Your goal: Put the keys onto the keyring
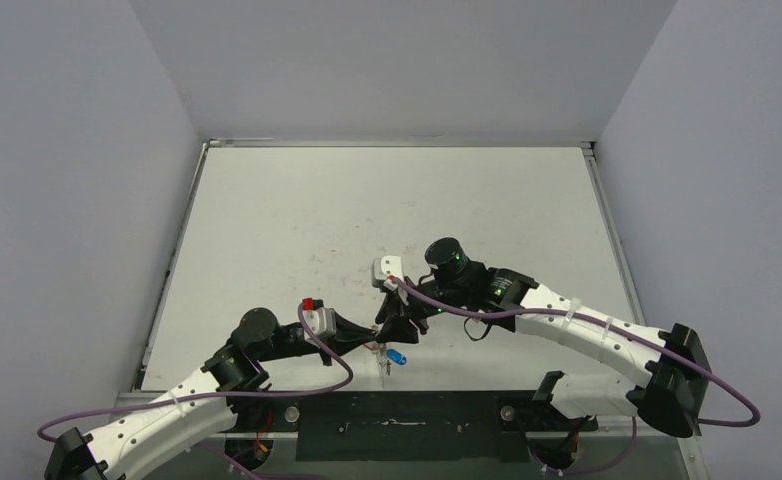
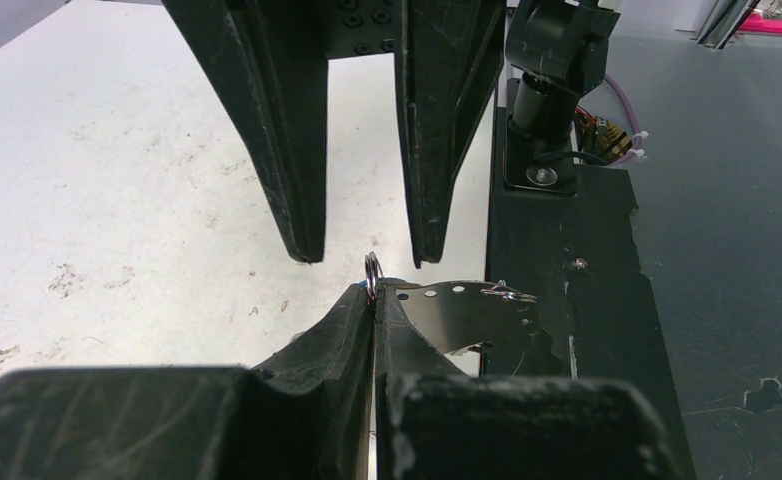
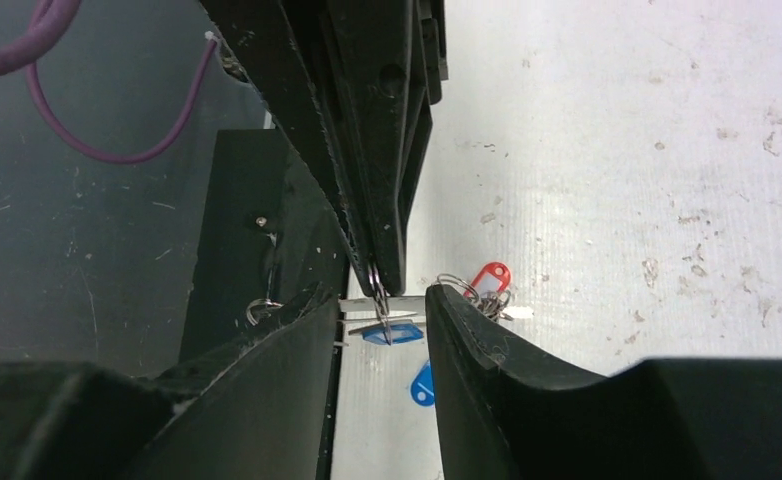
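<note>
My left gripper (image 2: 374, 290) is shut on a thin metal ring, the keyring (image 2: 372, 270), which stands edge-on above its fingertips. In the right wrist view the keyring (image 3: 376, 288) hangs below the left fingers (image 3: 382, 200), with a blue-tagged key (image 3: 391, 331) dangling from it. My right gripper (image 3: 379, 296) is open, its fingers on either side of the ring and tag without touching them. A second blue tag (image 3: 423, 385) shows lower down. A red-tagged key (image 3: 489, 279) with a small ring lies on the table beside the right finger. From above, both grippers meet over the blue tag (image 1: 398, 355).
The black base plate (image 2: 587, 300) lines the table's near edge just behind the grippers, with a perforated metal strip (image 2: 457, 310) jutting out over the table and a small loose ring (image 2: 508, 292) on it. A purple cable (image 3: 87, 140) loops over the dark floor area. White table (image 1: 387, 200) stretches beyond.
</note>
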You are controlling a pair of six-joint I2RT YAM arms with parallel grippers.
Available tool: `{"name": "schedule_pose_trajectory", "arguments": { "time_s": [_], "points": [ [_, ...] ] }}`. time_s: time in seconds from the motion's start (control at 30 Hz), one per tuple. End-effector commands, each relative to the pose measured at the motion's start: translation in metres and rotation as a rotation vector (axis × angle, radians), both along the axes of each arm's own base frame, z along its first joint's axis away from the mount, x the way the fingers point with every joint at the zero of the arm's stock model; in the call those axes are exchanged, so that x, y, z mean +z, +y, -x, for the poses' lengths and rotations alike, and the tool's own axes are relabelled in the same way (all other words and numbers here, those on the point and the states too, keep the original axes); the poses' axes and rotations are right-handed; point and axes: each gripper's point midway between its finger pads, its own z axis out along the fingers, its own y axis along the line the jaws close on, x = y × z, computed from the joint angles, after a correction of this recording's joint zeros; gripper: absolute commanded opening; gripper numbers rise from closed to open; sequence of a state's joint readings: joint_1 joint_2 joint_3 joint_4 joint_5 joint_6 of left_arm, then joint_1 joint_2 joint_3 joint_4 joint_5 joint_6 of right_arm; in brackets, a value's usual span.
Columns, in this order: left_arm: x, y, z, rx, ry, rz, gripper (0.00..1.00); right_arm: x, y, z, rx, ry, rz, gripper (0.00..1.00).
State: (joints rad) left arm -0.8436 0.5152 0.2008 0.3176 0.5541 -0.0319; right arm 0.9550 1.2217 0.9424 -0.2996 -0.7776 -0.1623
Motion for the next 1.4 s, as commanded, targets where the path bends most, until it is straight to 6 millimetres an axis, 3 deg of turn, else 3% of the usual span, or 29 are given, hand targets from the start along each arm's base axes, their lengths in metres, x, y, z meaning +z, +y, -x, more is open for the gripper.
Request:
{"name": "schedule_pose_trajectory", "arguments": {
  "time_s": [0.0, 0.2, 0.23, 0.53, 0.63, 0.73, 1.37],
  "points": [
    [0.043, -0.003, -0.001, -0.007, -0.094, 0.099, 0.00, 0.014, 0.015, 0.005, 0.041, -0.014, -0.057, 0.36],
    [0.045, -0.002, 0.001, -0.014, -0.095, 0.099, 0.00, 0.003, 0.014, 0.004, 0.041, -0.009, -0.018, 0.02],
    [0.045, -0.002, 0.001, -0.013, -0.096, 0.098, 0.00, 0.004, 0.013, 0.003, 0.037, -0.012, -0.018, 0.00],
    [0.041, -0.001, -0.001, 0.002, -0.085, 0.077, 0.01, 0.008, 0.006, -0.006, -0.017, -0.046, 0.033, 0.00],
    [0.041, 0.001, -0.002, 0.010, -0.077, 0.053, 0.16, 0.006, 0.002, -0.007, -0.029, -0.050, 0.085, 0.00],
    [0.040, 0.003, -0.003, 0.017, -0.098, 0.026, 0.20, 0.004, -0.001, -0.007, -0.035, -0.056, 0.141, 0.00],
    [0.028, -0.006, -0.004, -0.036, -0.061, -0.066, 0.27, 0.011, 0.010, -0.001, -0.030, -0.053, 0.218, 0.00]
  ]
}}
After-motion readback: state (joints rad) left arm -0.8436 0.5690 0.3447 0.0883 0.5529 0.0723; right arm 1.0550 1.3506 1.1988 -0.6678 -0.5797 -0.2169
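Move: The small split ring stands upright in the left fingertips, its middle about 1 cm beyond them to the right. From the right hand's open fingers it is about 1 cm left and 1 cm below. From the right hand, the grey holed plate hangs some 7 cm lower, 2 cm back and 1 cm left; the red tag is about 3 cm left, 1 cm ahead and 5 cm below, the blue tag 2 cm right, 1 cm back and 6 cm below. The right fingers pinch the small ring while sinking about 1 cm, and keep hold; only then do the left fingers let go, opening partway. The left hand lifts about 2 cm and comes back down nearly as far, its open fingers ending astride the ring. Meanwhile the right hand stays nearly in place, tilting its fingertips some 15 degrees further down. ##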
